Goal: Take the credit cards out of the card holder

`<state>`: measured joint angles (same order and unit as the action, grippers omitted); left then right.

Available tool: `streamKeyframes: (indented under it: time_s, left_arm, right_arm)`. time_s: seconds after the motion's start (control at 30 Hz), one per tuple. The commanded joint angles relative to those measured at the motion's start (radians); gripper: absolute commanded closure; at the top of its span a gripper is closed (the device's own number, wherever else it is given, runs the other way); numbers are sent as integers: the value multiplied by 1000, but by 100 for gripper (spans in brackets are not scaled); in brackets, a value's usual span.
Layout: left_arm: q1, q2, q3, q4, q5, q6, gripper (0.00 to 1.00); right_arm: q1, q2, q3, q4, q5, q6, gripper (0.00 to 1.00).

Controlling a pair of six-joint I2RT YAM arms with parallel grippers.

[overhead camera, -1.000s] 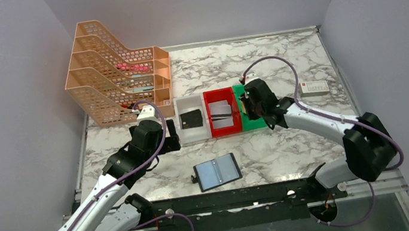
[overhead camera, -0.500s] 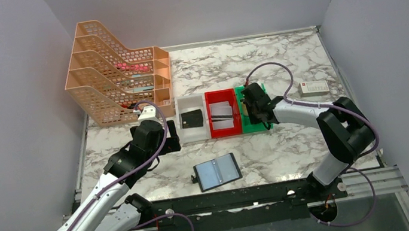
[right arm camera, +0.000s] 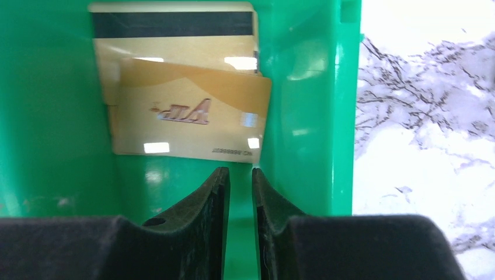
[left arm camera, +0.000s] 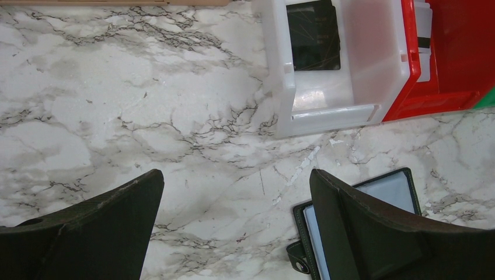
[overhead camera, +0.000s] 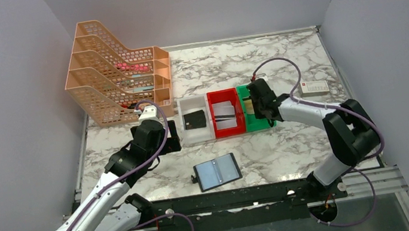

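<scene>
The card holder [overhead camera: 218,171] lies open on the marble near the front, its blue-grey inner face up; its corner [left arm camera: 394,190] shows beside my left gripper's right finger. My left gripper [left arm camera: 234,175] hovers wide open above bare marble, left of the holder, holding nothing [overhead camera: 172,137]. Two tan-gold credit cards [right arm camera: 192,111] lie overlapping in the green bin [right arm camera: 303,105], one with its black stripe showing. My right gripper [right arm camera: 240,170] sits low inside that bin just short of the cards, its jaws a narrow gap apart with nothing between them [overhead camera: 254,108].
A white bin [overhead camera: 191,135] holds a small black square piece [left arm camera: 313,35]. Next to it, a red bin [overhead camera: 229,130] contains flat items. A white box with a red mark [overhead camera: 314,88] lies right of the bins. An orange file rack [overhead camera: 118,79] stands back left.
My right arm folded in and its wrist settled lower over the green bin, nudging the bins slightly right. The left arm and the card holder have not moved.
</scene>
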<state>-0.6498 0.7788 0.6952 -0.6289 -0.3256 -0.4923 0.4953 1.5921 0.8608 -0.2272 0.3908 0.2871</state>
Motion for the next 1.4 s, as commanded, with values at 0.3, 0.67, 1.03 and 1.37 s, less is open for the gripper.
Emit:
streamKeyframes:
  time_s: [0.3, 0.67, 1.03, 1.37]
  left_arm:
    - [4, 18, -6, 27, 30, 13, 1]
    - [4, 33, -6, 28, 35, 12, 1]
    - [4, 50, -6, 28, 37, 10, 1]
    - [4, 46, -8, 29, 41, 12, 1]
  right_arm:
    - [8, -576, -359, 250, -817, 194, 54]
    - [355, -575, -440, 151, -598, 289, 42]
    - [667, -327, -220, -16, -178, 309, 26]
    - [737, -115, -138, -52, -98, 346, 25]
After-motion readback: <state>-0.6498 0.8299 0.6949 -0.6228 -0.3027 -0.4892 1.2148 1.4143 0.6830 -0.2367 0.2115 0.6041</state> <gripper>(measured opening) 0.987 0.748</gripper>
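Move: The opened card holder lies about 20 cm back and 20 cm left of the right hand, some 3 cm lower. Around that hand, the gold cards are roughly 5 cm ahead, 2 cm left and 3 cm below, and the red bin's middle is about 4 cm ahead and 14 cm left. From the left hand, the card holder is some 19 cm right, 8 cm back and 14 cm down. The right hand, empty, lifts about 9 cm out of the green bin while already swinging back and left, then keeps on towards the card holder in a descending arc, some 21 cm back and 17 cm left in all, ending about a centimetre lower than it began. On the way the wrist turns some 30 degrees counter-clockwise, rolls its left side up and partly levels again, and the fingers open from a quarter to about three quarters, coming down close over the holder's right leaf near its right edge; contact there can't be made out. ##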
